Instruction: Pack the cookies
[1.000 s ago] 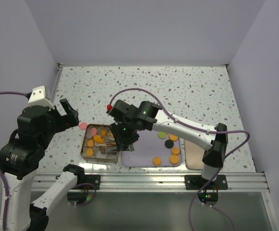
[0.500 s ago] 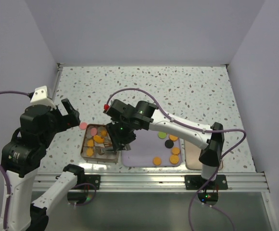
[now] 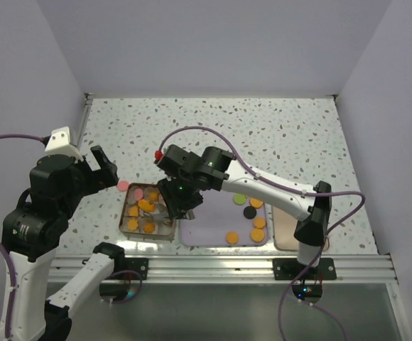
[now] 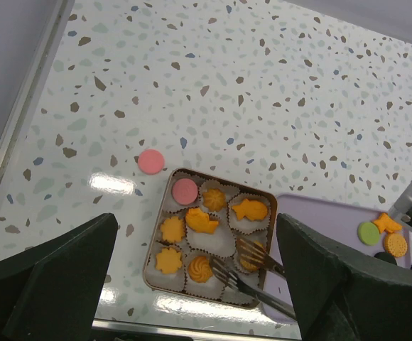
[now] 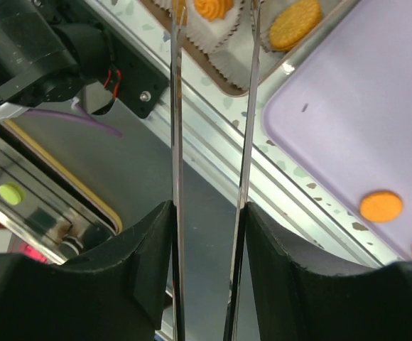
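My right gripper (image 5: 207,213) holds metal tongs (image 5: 177,106), whose two arms stand spread apart. Their forked tips (image 4: 252,273) hover over the near right cups of the brown box (image 4: 156,238). That box holds several orange cookies in white paper cups, among them a swirl (image 5: 213,7), a ridged round one (image 5: 295,24) and a pink disc (image 4: 185,190). More cookies lie on the purple tray (image 3: 206,234): orange discs (image 3: 231,237), a black disc (image 3: 249,212) and a green one (image 3: 240,199). One pink cookie (image 4: 150,160) lies on the table. My left gripper (image 3: 101,169) hangs open, high at the left.
A tan flat piece (image 3: 285,227) lies right of the purple tray. The metal rail (image 3: 220,266) runs along the near table edge, close under the tongs. White walls close in the speckled table on three sides.
The tongs' arms have spread wider apart over the box's near right cups. The right arm shifted slightly; the left arm moved a little a second ago and then held still.
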`<act>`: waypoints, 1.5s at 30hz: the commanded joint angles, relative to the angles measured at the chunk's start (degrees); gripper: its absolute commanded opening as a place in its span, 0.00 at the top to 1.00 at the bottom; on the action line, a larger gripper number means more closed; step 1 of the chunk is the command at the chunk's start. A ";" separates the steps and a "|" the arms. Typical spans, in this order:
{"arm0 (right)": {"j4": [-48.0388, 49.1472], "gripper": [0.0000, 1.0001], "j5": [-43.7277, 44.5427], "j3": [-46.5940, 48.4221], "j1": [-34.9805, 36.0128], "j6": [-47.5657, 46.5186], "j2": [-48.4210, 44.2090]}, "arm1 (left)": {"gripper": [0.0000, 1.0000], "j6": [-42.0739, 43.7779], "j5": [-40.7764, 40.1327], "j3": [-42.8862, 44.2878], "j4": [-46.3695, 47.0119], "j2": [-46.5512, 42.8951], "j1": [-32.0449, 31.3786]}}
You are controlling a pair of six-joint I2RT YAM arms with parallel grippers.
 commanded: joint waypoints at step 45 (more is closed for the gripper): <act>-7.30 0.54 15.09 -34.54 -19.65 1.21 -27.75 | 0.00 -1.87 0.95 -0.88 -1.51 -2.82 -0.22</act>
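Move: The green cookie on the purple tray is about 23 cm to the right of the right hand, some 5 cm farther out and about 6 cm lower. The black cookie lies about 3 cm right of it and 4 cm nearer the base; the round orange cookie lies 5 cm right of it and 1 cm nearer. From the left hand, the green cookie is some 35 cm to the right, roughly level in reach, and 19 cm below. Towards the green cookie the right hand leaves the box empty: it rises about 5 cm, sweeps some 23 cm right and a little forward over the tray, then sinks and eases slightly back. Meanwhile it turns roughly 25 degrees clockwise and the fingers swing from slanting left to nearly straight down, staying half open. ##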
